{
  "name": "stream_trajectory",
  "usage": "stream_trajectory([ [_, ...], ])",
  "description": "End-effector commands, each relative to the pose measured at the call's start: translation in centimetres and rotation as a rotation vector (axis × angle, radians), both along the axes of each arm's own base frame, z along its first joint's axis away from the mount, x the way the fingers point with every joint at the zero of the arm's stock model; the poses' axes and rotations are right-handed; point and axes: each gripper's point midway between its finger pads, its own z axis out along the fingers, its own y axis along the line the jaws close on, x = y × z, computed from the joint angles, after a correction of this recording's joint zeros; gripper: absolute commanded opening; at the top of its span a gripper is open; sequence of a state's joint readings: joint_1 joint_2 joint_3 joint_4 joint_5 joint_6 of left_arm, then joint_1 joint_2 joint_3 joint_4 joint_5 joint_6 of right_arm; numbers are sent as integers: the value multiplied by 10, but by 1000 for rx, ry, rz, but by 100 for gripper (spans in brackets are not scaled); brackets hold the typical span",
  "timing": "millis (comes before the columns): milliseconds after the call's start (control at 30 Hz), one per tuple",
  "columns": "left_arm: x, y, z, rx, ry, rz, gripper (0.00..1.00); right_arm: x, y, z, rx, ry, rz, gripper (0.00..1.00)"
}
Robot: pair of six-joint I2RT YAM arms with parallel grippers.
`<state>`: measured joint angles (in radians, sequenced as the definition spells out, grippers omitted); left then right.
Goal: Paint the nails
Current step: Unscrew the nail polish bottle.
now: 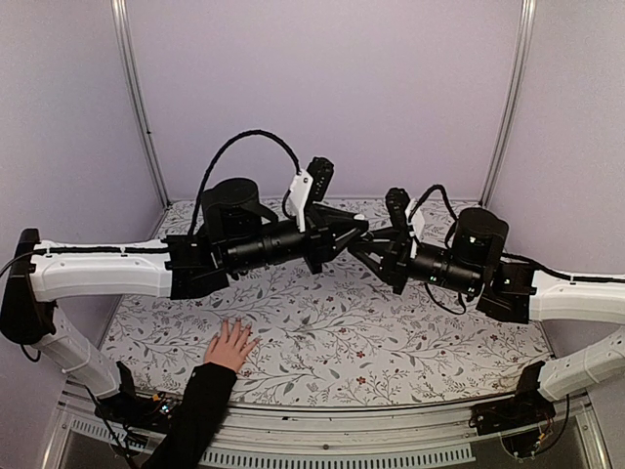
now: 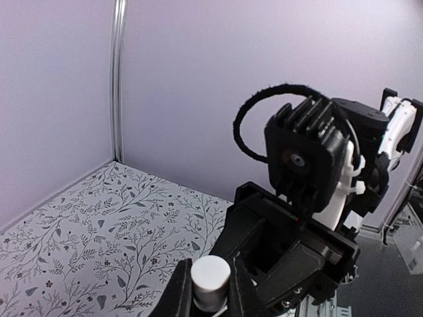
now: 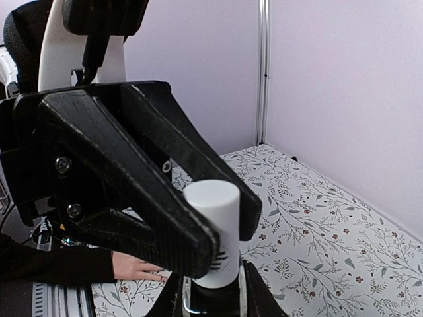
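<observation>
The hand (image 1: 230, 344) lies flat on the patterned table near the front left, fingers spread, black sleeve (image 1: 195, 410) behind it. It also shows in the right wrist view (image 3: 135, 267); the nails are too small to make out clearly. Both grippers meet in mid-air above the table's middle. My left gripper (image 1: 354, 233) is shut on the white cap (image 2: 211, 274) of a small bottle. My right gripper (image 1: 369, 248) is shut on the bottle's dark base (image 3: 210, 302), under the cap (image 3: 215, 205). The left gripper's fingers (image 3: 158, 218) clamp the cap from both sides.
The floral table cover (image 1: 391, 342) spreads between lilac walls with metal corner posts (image 1: 137, 107). The left arm (image 1: 98, 269) passes above and behind the hand. The right arm (image 1: 576, 293) stretches in from the right.
</observation>
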<state>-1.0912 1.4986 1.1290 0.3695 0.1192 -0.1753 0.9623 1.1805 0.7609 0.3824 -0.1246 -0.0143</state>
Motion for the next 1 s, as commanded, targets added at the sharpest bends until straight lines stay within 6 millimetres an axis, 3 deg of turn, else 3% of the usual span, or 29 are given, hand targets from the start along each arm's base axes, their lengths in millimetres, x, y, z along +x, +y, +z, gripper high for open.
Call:
stream_trajectory([
  [0, 2, -7, -1, -62, 72, 44, 0, 32, -18, 38, 144, -27, -194, 0],
  [100, 12, -10, -8, -35, 101, 88, 0, 39, -14, 37, 138, -22, -214, 0],
  [300, 9, 2, 1, 9, 67, 73, 31, 34, -10, 30, 93, -29, -177, 0],
  [433, -18, 17, 13, 4, 1, -97, 49, 15, -6, 26, 65, -54, -71, 0],
  [667, -64, 27, 8, 72, -94, -349, 53, -45, 7, 24, 28, -73, 293, 0],
  [867, -80, 33, 12, 75, -141, -424, 54, -84, 15, 19, -24, -55, 545, 0],
  [967, -84, 31, 9, 85, -154, -457, 53, -93, 16, 17, -40, -44, 609, 0],
])
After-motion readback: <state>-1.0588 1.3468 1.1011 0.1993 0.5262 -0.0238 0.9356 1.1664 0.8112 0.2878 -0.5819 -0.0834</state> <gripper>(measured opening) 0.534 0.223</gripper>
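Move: The left fingers already pinch the white cap, its middle about at the left hand point. The right fingers hold the nail polish bottle's dark body, centred between them and some 4 cm straight below the left hand. From the right hand the cap stands about 4 cm straight up. The person's hand rests on the table roughly 24 cm left, 11 cm back and 33 cm below the left hand. Still pinching the cap, the left fingers twist it slightly counter-clockwise while the right hand, keeping its grip on the bottle, turns clockwise and both ease forward about 2 cm. The left then opens, lets go of the cap, and both swing back some 9 cm, the left rising before dipping and turning clockwise about 30 degrees, the right counter-clockwise about as much. ##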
